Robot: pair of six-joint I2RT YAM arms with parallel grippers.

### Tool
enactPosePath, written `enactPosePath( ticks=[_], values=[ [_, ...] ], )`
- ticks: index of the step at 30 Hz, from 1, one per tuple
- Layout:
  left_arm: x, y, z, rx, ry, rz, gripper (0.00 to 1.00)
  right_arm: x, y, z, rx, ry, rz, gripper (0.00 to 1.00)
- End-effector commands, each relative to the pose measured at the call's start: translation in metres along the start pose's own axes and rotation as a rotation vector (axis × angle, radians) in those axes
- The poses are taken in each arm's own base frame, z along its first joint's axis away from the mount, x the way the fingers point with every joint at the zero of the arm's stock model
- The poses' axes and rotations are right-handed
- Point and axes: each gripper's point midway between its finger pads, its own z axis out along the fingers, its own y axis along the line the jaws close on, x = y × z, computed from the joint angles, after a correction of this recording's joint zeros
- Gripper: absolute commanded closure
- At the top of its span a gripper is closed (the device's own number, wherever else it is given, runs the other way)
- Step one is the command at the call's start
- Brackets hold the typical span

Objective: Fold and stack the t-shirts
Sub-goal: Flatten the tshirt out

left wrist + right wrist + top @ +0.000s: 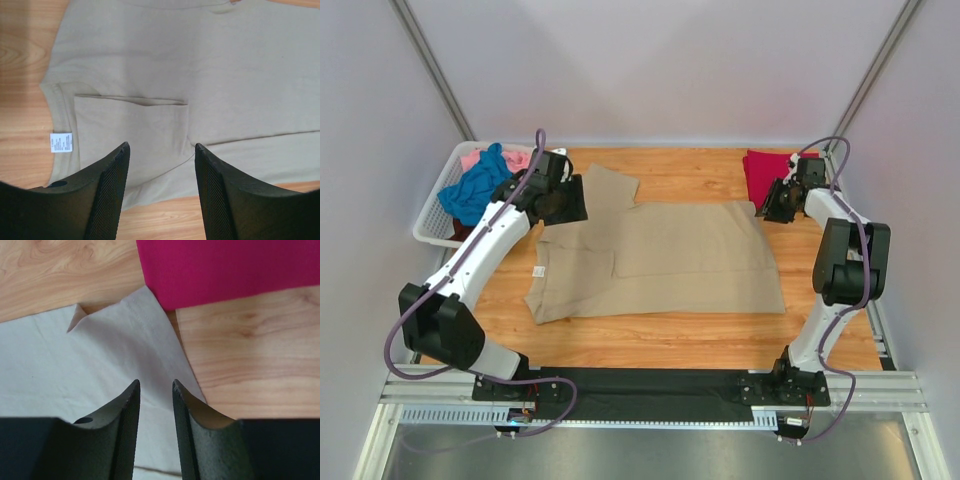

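A tan t-shirt [660, 255] lies spread flat on the wooden table, its near sleeve folded in over the chest [130, 125] and its far sleeve [610, 188] sticking out. My left gripper [565, 200] [161, 146] hovers open over the shirt's far edge by the collar, with nothing between its fingers. A crimson t-shirt [765, 172] [225, 270] lies folded at the back right. My right gripper [782, 205] [156, 382] stands over the tan shirt's hem corner [75, 365], its jaws slightly apart and empty. The blue t-shirt [475, 190] and the pink t-shirt [480, 158] are heaped in the basket.
The white lattice basket [430, 218] stands at the table's back left. A white care label [61, 142] shows inside the tan shirt's collar. Bare wood [670, 335] runs along the front, and grey walls close in the back and sides.
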Motion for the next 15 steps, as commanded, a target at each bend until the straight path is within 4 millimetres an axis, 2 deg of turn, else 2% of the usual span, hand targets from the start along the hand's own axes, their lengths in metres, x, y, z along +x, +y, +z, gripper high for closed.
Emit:
enactPosePath(
  ticks=[1, 7, 11, 15],
  values=[
    [-0.019, -0.018, 0.001, 0.09, -0.045, 0.037, 0.38, -0.032, 0.001, 0.009, -0.057, -0.065, -0.094, 0.66],
    [-0.016, -0.02, 0.018, 0.093, -0.024, 0.047, 0.38, -0.029, -0.007, 0.039, -0.089, -0.014, -0.087, 0.64],
    [-0.015, -0.018, 0.025, 0.084, -0.015, 0.052, 0.38, -0.028, -0.008, 0.051, -0.109, 0.009, -0.082, 0.64],
    [-0.019, -0.016, 0.03, 0.066, -0.019, 0.058, 0.38, -0.034, 0.001, 0.055, -0.16, 0.004, -0.079, 0.64]
  ],
)
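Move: The t-shirt's far right corner lies some 7 cm ahead of the right hand, 2 cm to its left and 5 cm below; beside it the red cloth's middle is about 13 cm ahead and 7 cm right of that hand, 5 cm down. From the left hand, the shirt's far left sleeve is roughly 17 cm ahead, 9 cm right and 18 cm below, while the folded-over flap lies about 7 cm back and 1 cm right, equally low. Towards the t-shirt's far right corner, where it meets the red cloth, the right hand reaches forward and down in about equal parts, some 4 cm each; the sinking stops at the end, with its partly open fingers close above the cloth and contact not clear. High over the shirt, the left hand eases forward and right, then mostly sinks, about 2.5 cm down in all, fingers still open. ##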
